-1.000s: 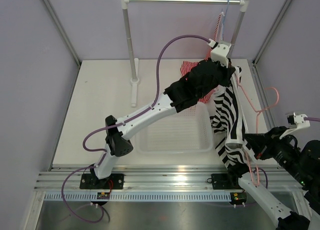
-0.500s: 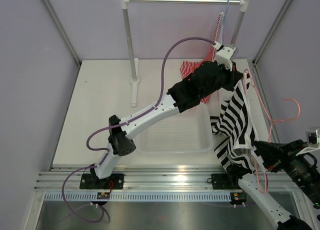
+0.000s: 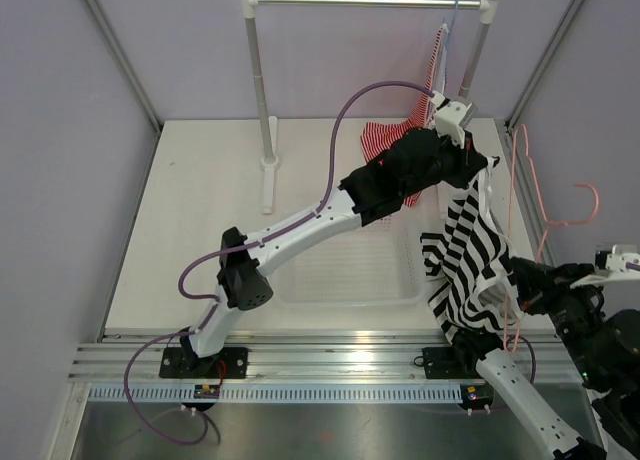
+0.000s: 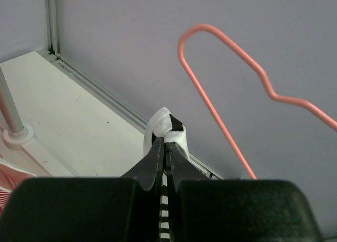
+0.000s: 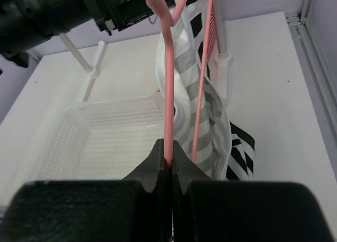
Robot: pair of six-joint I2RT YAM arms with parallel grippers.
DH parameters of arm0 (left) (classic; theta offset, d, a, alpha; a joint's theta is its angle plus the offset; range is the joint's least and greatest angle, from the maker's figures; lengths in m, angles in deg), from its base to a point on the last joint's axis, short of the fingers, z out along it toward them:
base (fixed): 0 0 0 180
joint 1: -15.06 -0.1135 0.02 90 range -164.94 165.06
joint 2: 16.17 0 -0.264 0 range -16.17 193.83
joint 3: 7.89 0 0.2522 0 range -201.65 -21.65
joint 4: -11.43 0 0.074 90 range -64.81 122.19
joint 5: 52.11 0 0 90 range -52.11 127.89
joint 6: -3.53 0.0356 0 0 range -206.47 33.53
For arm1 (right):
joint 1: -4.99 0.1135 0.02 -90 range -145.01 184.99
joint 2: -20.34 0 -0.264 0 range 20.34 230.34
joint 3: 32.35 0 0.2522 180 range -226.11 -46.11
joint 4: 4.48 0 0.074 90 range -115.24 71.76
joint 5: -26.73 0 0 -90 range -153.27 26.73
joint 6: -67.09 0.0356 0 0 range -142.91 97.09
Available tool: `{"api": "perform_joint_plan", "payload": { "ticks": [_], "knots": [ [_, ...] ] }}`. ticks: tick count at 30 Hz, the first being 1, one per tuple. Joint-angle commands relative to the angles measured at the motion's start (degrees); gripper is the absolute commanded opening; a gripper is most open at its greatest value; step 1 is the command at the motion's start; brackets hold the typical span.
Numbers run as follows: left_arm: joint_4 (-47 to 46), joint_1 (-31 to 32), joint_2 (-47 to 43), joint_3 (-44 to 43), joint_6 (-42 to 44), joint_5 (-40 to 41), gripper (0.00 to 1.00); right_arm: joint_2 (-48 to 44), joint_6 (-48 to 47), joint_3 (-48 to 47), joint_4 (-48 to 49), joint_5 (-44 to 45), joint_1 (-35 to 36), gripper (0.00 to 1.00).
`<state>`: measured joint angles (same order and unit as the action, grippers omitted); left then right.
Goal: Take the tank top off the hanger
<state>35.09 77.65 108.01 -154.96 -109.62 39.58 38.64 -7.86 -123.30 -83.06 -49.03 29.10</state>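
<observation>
The black-and-white striped tank top (image 3: 468, 265) hangs bunched between the two arms at the right of the table. My left gripper (image 3: 478, 168) is shut on one of its straps, and in the left wrist view the white strap edge (image 4: 167, 127) sticks out past the closed left gripper (image 4: 166, 143). The pink wire hanger (image 3: 510, 220) stands nearly upright beside the cloth, its hook out to the right. My right gripper (image 3: 513, 286) is shut on the hanger wire (image 5: 168, 89) low down; the right gripper (image 5: 169, 150) pinches that wire, with the cloth (image 5: 208, 110) draped around the second wire.
A white perforated basket (image 3: 340, 300) lies in front of the arms' bases, under the left arm. A clothes rack (image 3: 260, 90) stands at the back, with a red-and-white striped top (image 3: 385, 135) on a light blue hanger (image 3: 452, 30) at its right end.
The left gripper has carried the strap right and slightly toward the front. The hanger has swung more upright with its hook out to the right, and the striped cloth has slid lower along it.
</observation>
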Motion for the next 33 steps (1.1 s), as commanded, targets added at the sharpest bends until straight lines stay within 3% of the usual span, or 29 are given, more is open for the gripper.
{"api": "perform_joint_plan", "payload": {
  "ticks": [1, 8, 12, 16, 20, 22, 26, 29, 33],
  "knots": [
    [-2.95, -0.45, -0.96, 0.59, -0.84, -2.91, 0.00, 3.93, -3.79, 2.03, 10.84, 7.99, 0.31, 0.00],
    [-8.31, 0.34, -1.49, 6.58, -1.36, -13.20, 0.00, 7.97, -8.71, 5.64, 18.75, 16.42, 0.32, 0.00],
    [-9.44, 0.69, -1.40, 7.54, -2.24, -15.66, 0.00, 10.34, -15.91, 10.91, 32.18, 25.20, 0.40, 0.00],
    [-8.84, 1.04, -1.66, 7.11, -1.02, -17.16, 0.00, 14.21, -24.52, 15.22, 44.93, 27.33, 0.40, 0.00],
    [-8.31, 1.40, -3.67, 9.91, 0.21, -18.92, 0.00, 17.89, -30.06, 18.03, 56.78, 26.46, 0.32, 0.00],
    [-9.62, 2.10, -6.22, 15.50, 1.18, -19.01, 0.00, 19.39, -35.07, 20.40, 62.33, 26.37, 0.23, 0.00],
    [-15.07, 2.80, -8.16, 23.95, 0.66, -20.59, 0.00, 23.79, -36.93, 16.64, 64.19, 25.93, -1.35, 0.00],
    [-21.04, 3.24, -7.90, 28.10, -1.01, -22.96, 0.00, 25.81, -35.80, 16.28, 68.07, 20.58, -6.96, 0.00],
    [-21.67, 4.38, -6.23, 27.85, 0.04, -23.14, 0.00, 29.59, -30.69, 14.52, 67.36, 15.20, -15.58, 0.00]
  ]
}}
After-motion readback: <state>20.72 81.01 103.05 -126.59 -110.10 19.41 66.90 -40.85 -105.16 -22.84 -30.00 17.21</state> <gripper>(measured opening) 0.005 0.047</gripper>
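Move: The left hand pinches the tank top's upper edge, and the hanger's gripped middle lies about 20 cm back and 6 cm right of it, nearly level. From the right hand, which holds that hanger, the draped tank top's middle is roughly 9 cm ahead, 7 cm left and 10 cm down. The white basket sits some 17 cm ahead and 25 cm left of the right hand, about 35 cm below. Right hand drives the hanger about 20 cm forward; left keeps pinching the tank top, pulling down and back. ##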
